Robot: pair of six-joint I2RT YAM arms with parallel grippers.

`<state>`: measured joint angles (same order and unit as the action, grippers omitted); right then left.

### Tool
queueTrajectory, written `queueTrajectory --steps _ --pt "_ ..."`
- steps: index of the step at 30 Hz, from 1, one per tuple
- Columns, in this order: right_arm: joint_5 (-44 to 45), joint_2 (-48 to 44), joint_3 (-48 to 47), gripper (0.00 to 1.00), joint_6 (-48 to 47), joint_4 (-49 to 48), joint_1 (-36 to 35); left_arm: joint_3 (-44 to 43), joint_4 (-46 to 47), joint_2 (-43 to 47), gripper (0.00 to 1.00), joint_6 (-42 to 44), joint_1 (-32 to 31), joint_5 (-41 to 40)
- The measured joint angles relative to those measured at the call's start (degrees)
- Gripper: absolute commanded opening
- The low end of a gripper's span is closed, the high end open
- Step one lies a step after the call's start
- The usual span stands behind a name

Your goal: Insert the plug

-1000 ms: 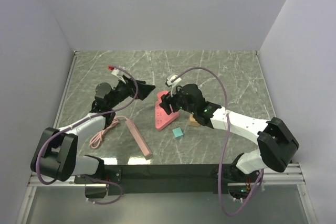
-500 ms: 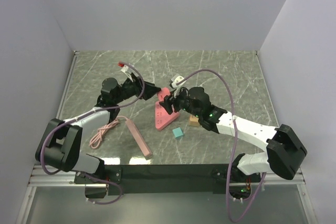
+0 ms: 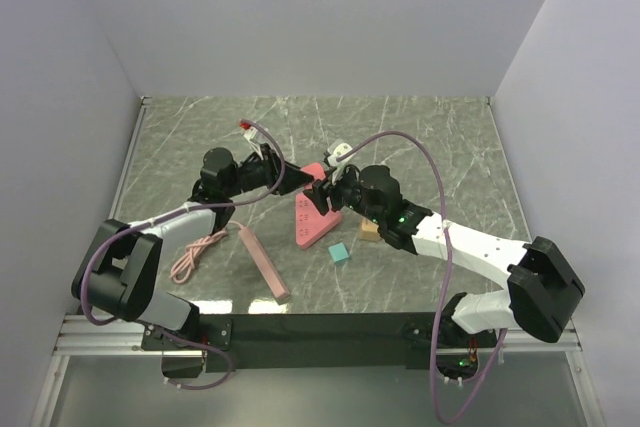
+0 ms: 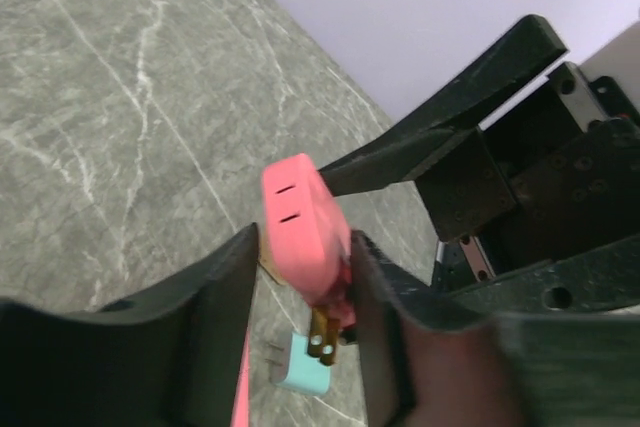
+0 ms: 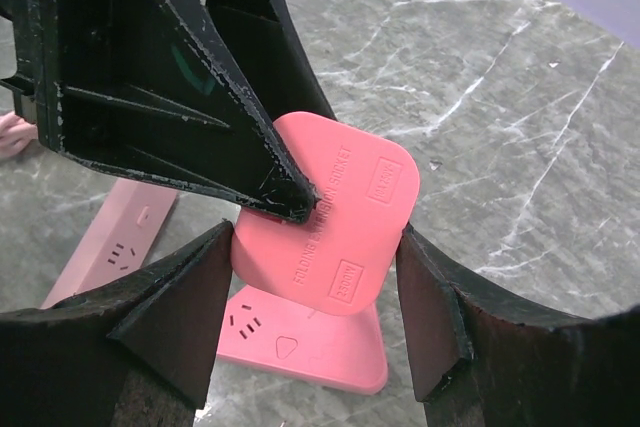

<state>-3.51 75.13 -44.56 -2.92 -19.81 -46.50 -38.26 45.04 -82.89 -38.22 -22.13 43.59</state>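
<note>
The plug is a pink rounded block with brass prongs hanging under it, held above the table. My right gripper is shut on it across its width. My left gripper straddles its flat faces: one finger touches and the other stands a sliver off, so it is still open. In the top view both grippers meet at the block mid-table. A pink triangular socket base lies directly below it. One left finger rests against the block's flat face.
A teal adapter with prongs lies near the base. A long pink power strip and a coiled pink cable lie to the left. A small wooden block sits under the right arm.
My left gripper has moved right to the held block and narrowed its jaws around it. The right gripper shifted slightly right early on, then stayed still with the block.
</note>
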Motion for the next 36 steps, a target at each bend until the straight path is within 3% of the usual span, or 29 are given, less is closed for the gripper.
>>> queueTrajectory --steps 5,6,10,13,19,24,28,36 --pt "1.05 0.00 0.09 0.57 -0.61 0.11 0.00 -0.59 3.32 -1.44 0.13 -2.38 -0.15 2.36" --pt "1.42 0.00 0.13 0.59 -0.83 0.11 0.00 -0.70 4.02 -1.88 0.01 -3.21 -0.24 2.40" --pt "1.55 -0.02 0.81 0.85 -1.01 -0.46 0.00 -0.74 6.27 -3.50 0.00 -4.79 -0.24 3.54" --pt "0.55 -0.72 1.42 0.93 -1.05 -0.66 0.00 -0.55 8.09 -3.76 0.00 -5.01 -0.22 4.70" --pt "-4.96 -7.21 4.98 0.94 -0.63 -1.51 2.91 0.83 10.64 -3.17 0.00 -5.01 0.90 5.18" --pt "-16.96 -12.02 8.66 0.95 4.63 -7.17 12.35 2.51 15.08 -2.91 0.00 -6.60 2.23 6.93" --pt "-25.35 -10.67 9.20 0.95 9.99 -12.24 17.55 3.45 20.61 -2.91 0.00 -9.57 2.34 9.07" --pt "-39.98 -2.51 9.18 0.90 19.54 -22.27 18.10 4.02 23.17 -0.63 0.00 -10.47 1.55 10.19"
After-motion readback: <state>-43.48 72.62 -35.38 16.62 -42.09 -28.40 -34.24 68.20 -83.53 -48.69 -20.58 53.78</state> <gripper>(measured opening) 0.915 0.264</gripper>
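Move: Between both grippers hangs the pink plug, still held by its edges in the right fingers with its middle practically at that hand's point. From the left hand, whose half-open fingers straddle the plug, its middle lies about 2 cm to the right and 1 cm ahead, at the same height. Some 16 cm below the right hand lies the triangular socket, about 2 cm back; the wooden cube is about 14 cm right and 4 cm back, the teal cube 6 cm right and 10 cm back. Closing on the flat faces of the plug, the left fingers pinch it almost on the spot; the right fingers then open wide, letting go, and that hand draws off right and up, about 6 and 5 cm, before easing back left and slightly down, turning some 20 degrees counter-clockwise with fingertips tipping up. The left hand keeps its grip and carries the plug about 4 cm up and back. ##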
